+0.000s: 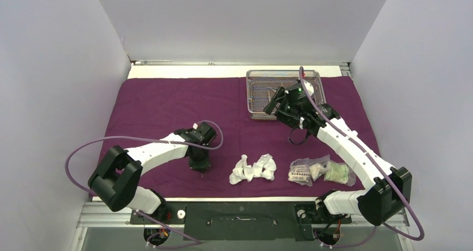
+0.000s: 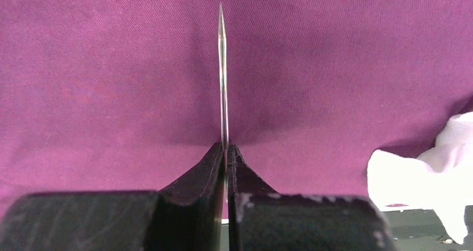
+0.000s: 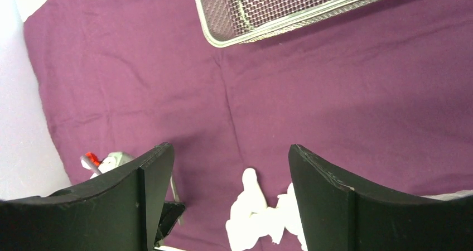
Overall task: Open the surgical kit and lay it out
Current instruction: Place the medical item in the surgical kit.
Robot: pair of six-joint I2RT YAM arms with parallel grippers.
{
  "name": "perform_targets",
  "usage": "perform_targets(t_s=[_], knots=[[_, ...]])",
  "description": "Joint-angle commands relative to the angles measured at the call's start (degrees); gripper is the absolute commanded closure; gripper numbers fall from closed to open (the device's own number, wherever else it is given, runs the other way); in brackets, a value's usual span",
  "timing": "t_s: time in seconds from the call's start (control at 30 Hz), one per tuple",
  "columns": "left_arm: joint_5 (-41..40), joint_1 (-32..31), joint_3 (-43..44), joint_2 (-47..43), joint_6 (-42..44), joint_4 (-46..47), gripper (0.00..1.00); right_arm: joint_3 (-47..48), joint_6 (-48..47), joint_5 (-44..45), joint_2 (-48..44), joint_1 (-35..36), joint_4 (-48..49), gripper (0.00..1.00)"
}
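Observation:
The dark purple cloth (image 1: 167,103) lies spread flat over the table. At the back right stands the silver mesh tray (image 1: 257,89), whose corner also shows in the right wrist view (image 3: 223,36). My right gripper (image 1: 273,103) hovers over the tray's near side, open and empty (image 3: 228,156). My left gripper (image 1: 199,163) points down at the cloth near the front, shut (image 2: 226,148) on thin pointed steel tweezers (image 2: 223,78) that stick out past its tips. White gauze wads (image 1: 254,168) lie just right of it. Clear plastic packets (image 1: 321,170) lie further right.
White walls close in the left, back and right sides. A bare table strip (image 1: 184,71) runs behind the cloth. The right arm's forearm (image 1: 346,142) reaches over the packets. A gauze wad (image 2: 429,175) sits close to the left gripper's right side.

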Motion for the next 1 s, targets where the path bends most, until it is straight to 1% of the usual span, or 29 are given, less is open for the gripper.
perform_targets(t_s=[0.0, 0.1, 0.17, 0.2, 0.33, 0.37, 0.4, 0.5, 0.73, 0.97], knots=[[-0.6, -0.4, -0.6, -0.7, -4.1, 4.9, 1.0, 1.9, -3.6, -3.2, 2.8, -3.0, -1.5, 0.28], [-1.1, -0.9, -2.2, -1.2, -5.0, 7.4, 1.0, 1.9, -5.6, -3.3, 3.2, -4.6, -2.0, 0.28], [-1.2, -0.9, -2.5, -0.4, -5.1, 7.5, 1.0, 0.8, -6.2, -5.0, 2.9, -6.2, -1.4, 0.28], [-1.1, -1.0, -2.5, 0.2, -5.0, 7.1, 0.98, 0.4, -6.5, -6.0, 2.9, -6.9, -1.2, 0.28], [-2.2, -2.1, -2.7, 2.0, -5.6, 5.8, 0.89, -0.4, -7.5, -7.8, 3.1, -8.1, -0.9, 0.29], [-2.5, -2.2, -2.6, 2.1, -5.6, 5.2, 0.85, -0.4, -7.6, -8.1, 3.2, -8.2, -0.8, 0.29], [-2.9, -2.4, -2.4, 2.2, -5.8, 4.7, 0.79, -0.4, -7.7, -8.3, 3.2, -8.2, -0.7, 0.29], [-3.8, -2.6, -1.8, 1.7, -6.5, 3.6, 0.72, -0.6, -7.9, -8.4, 3.0, -8.4, -0.6, 0.29], [-5.7, -3.2, 0.6, -0.6, -7.4, 0.9, 0.64, -1.0, -8.1, -8.8, 1.7, -8.6, -0.6, 0.29], [-8.8, -3.0, 8.3, -3.6, -6.1, -4.5, 0.48, -0.2, -9.1, -8.7, 0.8, -9.1, -1.0, 0.29]])
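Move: The tweezers are pinched in the left fingers, prongs forward, their middle roughly 2 cm ahead of the hand; the bare purple drape meant for them is some 2 cm below and 1 cm ahead. The white gauze lies about 18 cm right of this hand and 1 cm back; the drape's near edge is 12 cm straight back. From the right hand, the wire basket is roughly 15 cm ahead, 10 cm right and 18 cm lower, and the tweezers 12 cm back, 23 cm left and 19 cm lower. The tweezers are lowered the last centimetre or so onto the drape, edged about 1 cm right towards the gauze, and let go as the left fingers open from shut to about half; the hand then starts to lift, fingers still pointing down. Meanwhile the empty right hand, still wide open, sinks 3 cm and shifts nearly as far right, closer to the basket, then holds. ##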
